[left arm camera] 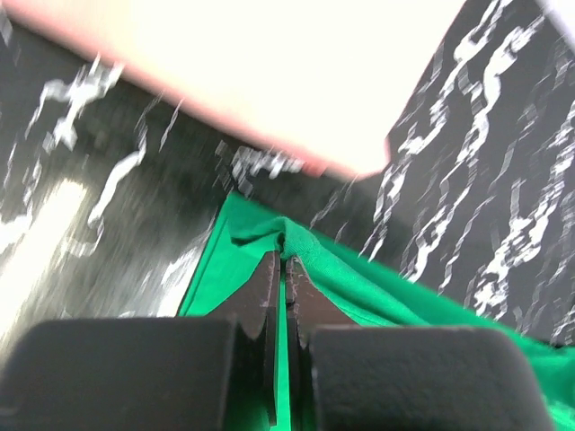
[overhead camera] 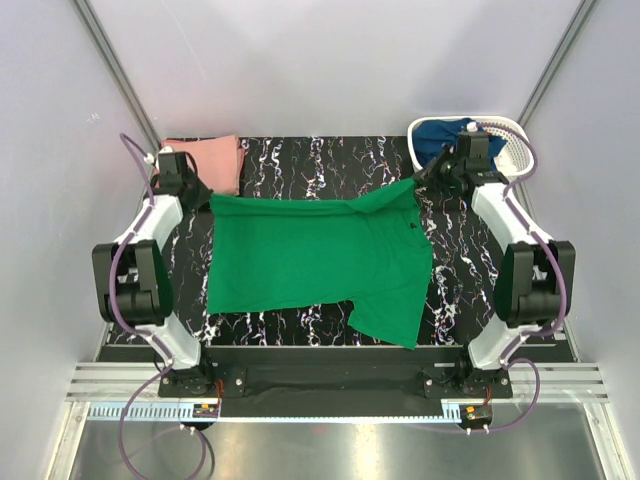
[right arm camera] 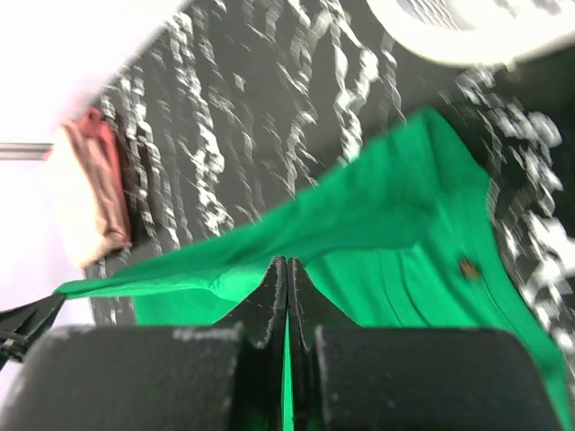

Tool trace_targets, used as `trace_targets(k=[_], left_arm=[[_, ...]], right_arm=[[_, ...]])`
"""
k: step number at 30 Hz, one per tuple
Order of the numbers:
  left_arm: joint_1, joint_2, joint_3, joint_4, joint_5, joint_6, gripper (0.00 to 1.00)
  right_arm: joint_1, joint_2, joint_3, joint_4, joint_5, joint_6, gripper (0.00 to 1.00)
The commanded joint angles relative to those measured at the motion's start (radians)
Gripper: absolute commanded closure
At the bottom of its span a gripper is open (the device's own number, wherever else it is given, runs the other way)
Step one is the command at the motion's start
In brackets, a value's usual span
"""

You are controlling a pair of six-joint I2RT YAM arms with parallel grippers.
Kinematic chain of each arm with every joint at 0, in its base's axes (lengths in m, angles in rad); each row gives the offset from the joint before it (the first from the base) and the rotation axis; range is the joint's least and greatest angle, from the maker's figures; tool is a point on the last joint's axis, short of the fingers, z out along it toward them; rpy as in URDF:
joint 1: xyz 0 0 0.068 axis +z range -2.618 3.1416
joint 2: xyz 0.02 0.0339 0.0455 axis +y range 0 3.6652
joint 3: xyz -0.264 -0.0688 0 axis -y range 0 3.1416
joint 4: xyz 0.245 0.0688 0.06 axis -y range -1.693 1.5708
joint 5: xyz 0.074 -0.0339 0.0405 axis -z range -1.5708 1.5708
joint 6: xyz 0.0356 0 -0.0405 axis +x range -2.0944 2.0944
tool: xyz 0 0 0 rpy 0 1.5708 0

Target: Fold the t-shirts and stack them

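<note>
The bright green t-shirt (overhead camera: 320,260) lies spread on the black marbled table (overhead camera: 320,155), one sleeve toward the near right. My left gripper (overhead camera: 206,196) is shut on its far left corner; in the left wrist view, green cloth (left arm camera: 368,283) is pinched at the gripper's (left arm camera: 284,257) tips. My right gripper (overhead camera: 420,180) is shut on the far right corner, with the green fabric (right arm camera: 404,233) bunched at the gripper's (right arm camera: 287,262) tips. The folded salmon pink t-shirt (overhead camera: 208,160) rests at the back left. The navy t-shirt (overhead camera: 440,135) sits in the basket.
The white lattice basket (overhead camera: 516,140) stands at the back right corner, close behind my right wrist. The pink t-shirt (left arm camera: 269,81) lies just beyond my left gripper. Grey walls enclose the table on three sides.
</note>
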Motion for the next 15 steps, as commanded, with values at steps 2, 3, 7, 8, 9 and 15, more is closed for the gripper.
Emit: trace_targets(k=[2, 3, 7, 8, 9, 15], left_arm=[[0.022, 0.074, 0.144, 0.042, 0.065, 0.042, 1.00], [0.028, 0.088, 0.156, 0.051, 0.082, 0.042, 1.00], [0.050, 0.154, 0.201, 0.111, 0.172, 0.043, 1.00], [0.051, 0.160, 0.205, 0.137, 0.187, 0.049, 1.00], [0.053, 0.165, 0.205, 0.152, 0.197, 0.052, 1.00], [0.062, 0.198, 0.204, 0.248, 0.292, 0.057, 1.00]], right_arm=[[-0.007, 0.085, 0.102, 0.117, -0.069, 0.008, 1.00], [-0.007, 0.096, 0.117, 0.151, -0.078, 0.005, 1.00], [-0.007, 0.169, 0.216, 0.217, -0.106, -0.029, 1.00], [-0.006, 0.181, 0.223, 0.236, -0.115, -0.050, 1.00], [-0.006, 0.195, 0.234, 0.268, -0.129, -0.063, 1.00], [-0.006, 0.229, 0.259, 0.380, -0.110, -0.126, 1.00]])
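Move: Both hands already hold the raised green edge of the t-shirt; the bare far strip of table has its middle about 14 cm ahead and 31 right of the left hand, 13 ahead and 29 left of the right. From the left hand, the pink stack is some 12 cm ahead, 4 left, 9 below; from the right hand, the white basket is about 13 ahead, 13 right, 10 below. The green t-shirt's flat body centres roughly 14 cm back and 31 right of the left hand, 10 below. Fingers shut on its two ends, both arms carry the t-shirt's raised edge on forward together towards the far strip, the left about 6 cm at nearly constant height, slowing as it comes over the near edge of the pink stack, the right some 8 cm and rising about 3, up towards the left rim of the white basket. The right hand's fingertips tip up some 15 degrees while it turns slightly counter-clockwise; the left tips up a little and turns slightly clockwise, and neither grip opens. ##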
